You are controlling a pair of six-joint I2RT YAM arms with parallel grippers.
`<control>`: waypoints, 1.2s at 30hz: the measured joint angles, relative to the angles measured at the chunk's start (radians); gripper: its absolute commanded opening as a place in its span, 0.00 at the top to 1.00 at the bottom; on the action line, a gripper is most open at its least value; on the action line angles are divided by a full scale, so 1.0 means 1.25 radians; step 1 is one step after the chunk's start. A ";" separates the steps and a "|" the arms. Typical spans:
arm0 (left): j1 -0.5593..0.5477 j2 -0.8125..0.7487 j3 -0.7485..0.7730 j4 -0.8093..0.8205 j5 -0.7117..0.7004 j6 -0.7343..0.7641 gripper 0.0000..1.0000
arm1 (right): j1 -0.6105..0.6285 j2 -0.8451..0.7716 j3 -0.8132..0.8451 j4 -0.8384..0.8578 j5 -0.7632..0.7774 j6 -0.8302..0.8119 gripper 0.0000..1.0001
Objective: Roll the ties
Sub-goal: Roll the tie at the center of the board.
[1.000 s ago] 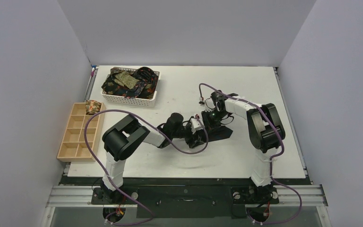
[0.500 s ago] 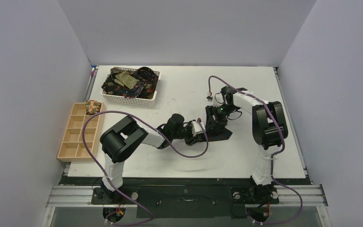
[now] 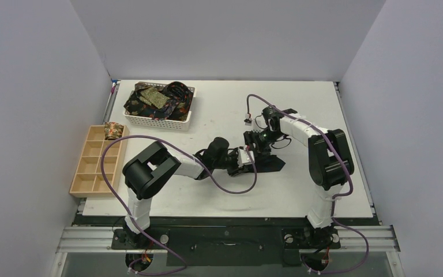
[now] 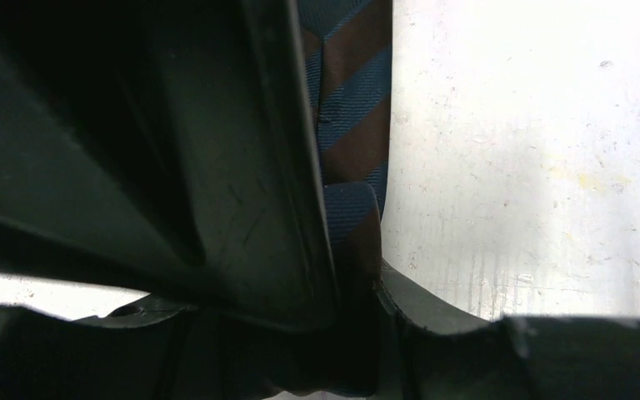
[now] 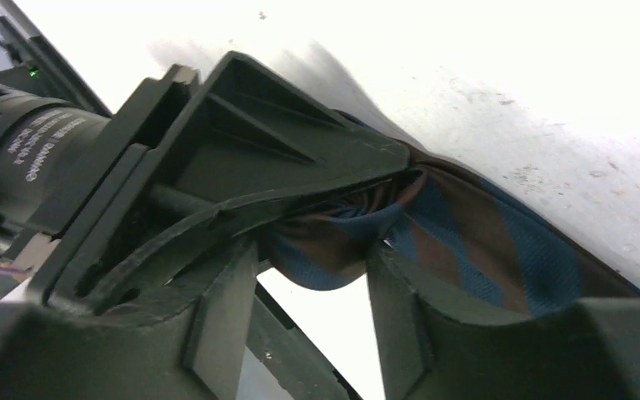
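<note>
A tie [image 3: 271,164] with dark blue and brown stripes lies on the white table in the middle. My left gripper [image 3: 247,157] reaches in from the left and is shut on one end of it. In the left wrist view the striped tie [image 4: 355,92] runs up from between the closed fingers of the left gripper [image 4: 357,268]. My right gripper [image 3: 255,142] comes down from behind, right beside the left one. In the right wrist view its fingers [image 5: 217,317] are closing around a bulging fold of the tie [image 5: 483,250]. The left gripper's finger [image 5: 283,158] lies over that fold.
A white lattice basket [image 3: 158,122] at the back left holds several patterned ties [image 3: 153,99]. A pale wooden compartment tray [image 3: 95,165] at the left edge has one small rolled tie [image 3: 113,130] in its far corner. Purple cables loop beside both arms.
My left gripper has closed further on the tie end. My right wrist swung right, then came back left against the left gripper.
</note>
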 measured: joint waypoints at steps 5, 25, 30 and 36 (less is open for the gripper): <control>0.000 0.000 0.008 -0.016 0.001 0.005 0.65 | -0.007 0.007 -0.013 0.014 0.013 0.005 1.00; 0.021 0.002 -0.016 0.035 0.047 -0.182 0.24 | -0.053 0.024 -0.055 0.039 0.020 -0.014 1.00; 0.019 0.026 0.008 0.049 0.056 -0.185 0.24 | -0.053 0.024 -0.055 0.038 0.054 -0.004 1.00; 0.016 0.053 0.039 0.057 0.065 -0.184 0.24 | -0.045 0.028 -0.043 0.021 0.107 0.012 1.00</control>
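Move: The rolled part of the tie is already clamped between the left fingers, its middle about 1 cm to the right of that hand's point and 1 cm above it. From the open right hand the roll's middle lies some 2 cm left and 3 cm below, level with it fore and aft. The tie's flat tail lies on the board with its middle about 8 cm to the right of the roll and 3 cm lower. The right fingers shut on the edge of the roll and keep their pinch while that hand pulls down about 4 cm and right 3.5 cm towards the tail, its fingertips tipping slightly more downward. Once the pinch is made, the left hand opens and lets go, rolls some 10 degrees, dips back about 1 cm, then comes forward again and follows about 2 cm to the right, open around the roll. ##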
